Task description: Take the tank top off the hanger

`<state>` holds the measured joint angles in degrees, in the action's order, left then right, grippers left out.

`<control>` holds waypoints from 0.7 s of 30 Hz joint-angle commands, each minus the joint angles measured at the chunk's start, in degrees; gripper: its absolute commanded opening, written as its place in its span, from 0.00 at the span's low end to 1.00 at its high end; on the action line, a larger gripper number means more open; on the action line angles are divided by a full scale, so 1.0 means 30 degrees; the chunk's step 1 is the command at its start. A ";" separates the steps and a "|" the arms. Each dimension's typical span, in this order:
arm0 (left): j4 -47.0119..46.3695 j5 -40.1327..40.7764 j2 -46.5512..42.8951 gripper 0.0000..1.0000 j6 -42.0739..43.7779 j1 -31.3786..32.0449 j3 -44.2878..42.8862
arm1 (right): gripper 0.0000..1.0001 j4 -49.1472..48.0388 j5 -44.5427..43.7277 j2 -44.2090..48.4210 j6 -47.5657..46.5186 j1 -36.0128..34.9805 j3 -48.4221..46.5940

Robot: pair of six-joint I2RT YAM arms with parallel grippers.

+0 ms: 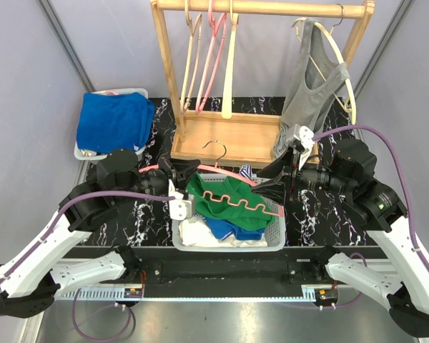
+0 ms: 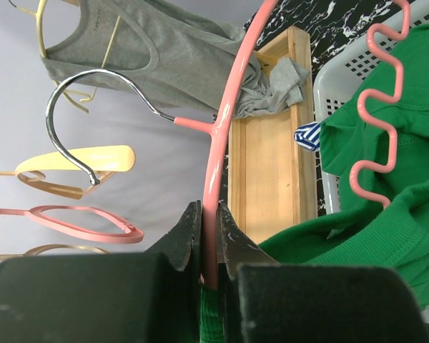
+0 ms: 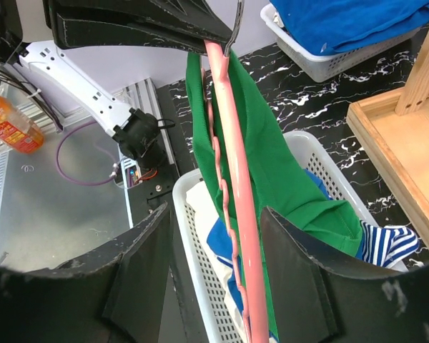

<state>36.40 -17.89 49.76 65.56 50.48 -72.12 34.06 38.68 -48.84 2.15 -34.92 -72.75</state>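
A green tank top [image 1: 225, 196] is draped over a pink hanger [image 1: 261, 206] with a chrome hook [image 1: 214, 146], lying tilted above the white basket. My left gripper [image 1: 189, 174] is shut on the hanger's pink bar [image 2: 229, 107] close to the hook; green cloth [image 2: 407, 93] hangs beyond it and bunches under the jaws. My right gripper [image 3: 218, 236] is open, its jaws standing either side of the pink bar [image 3: 232, 143] with a gap on each side. The green top [image 3: 272, 150] runs along that bar toward the left gripper [image 3: 143, 25].
The white basket [image 1: 275, 239] holds blue, white and striped clothes. Behind stands a wooden rack [image 1: 222, 136] with several bare hangers [image 1: 211, 57] and a grey tank top [image 1: 311, 86] on a hanger. A bin with blue cloth [image 1: 114, 121] sits at the back left.
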 commanded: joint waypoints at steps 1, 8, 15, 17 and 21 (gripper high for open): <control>-0.1792 -0.0452 -0.0298 0.00 0.0062 0.0049 -0.0510 | 0.61 -0.0896 -0.0558 -0.0097 -0.0278 0.0008 -0.0243; -0.1822 -0.0394 0.0142 0.00 0.0324 0.0107 -0.1507 | 0.59 -0.1101 0.0728 -0.0506 0.0276 0.0037 0.0490; -0.1822 -0.0307 0.0670 0.00 0.0559 0.0342 -0.2093 | 0.45 -0.1101 0.1640 -0.1064 0.0571 0.0037 0.0695; -0.1792 -0.0219 0.0670 0.00 0.0501 0.0342 -0.2094 | 0.31 -0.1100 0.1465 -0.1034 0.0542 0.0038 0.0725; -0.1821 0.0074 0.0407 0.00 0.0500 0.0342 -0.1685 | 0.08 -0.0897 0.1171 -0.0888 0.0425 0.0037 0.0637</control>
<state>36.58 -18.26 51.96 66.39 51.35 -75.18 32.67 41.74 -52.21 3.27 -34.83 -70.43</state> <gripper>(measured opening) 0.061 0.183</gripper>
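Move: The right hand, open, hovers just over the right-hand arm of the pink hanger: the grip spot lies about 1 cm ahead, 2 cm left and 3 cm below. The green tank top hangs from the hanger, its middle some 8 cm left, level fore and aft, and 12 cm below; the white basket's middle is roughly 8 cm left, 3 cm ahead and 30 cm down. From the left hand, already pinching the hanger, that spot is about 15 cm right, 3 cm back and 3 cm lower. Down and to its left, by some 3 cm in all with a slight reach forward, the right hand sinks onto the hanger's right-hand arm and closes its fingers from both sides to pinch the pink bar. Meanwhile the left hand keeps its shut grip on the hanger and raises it about 1 cm, edging a little to the right. ##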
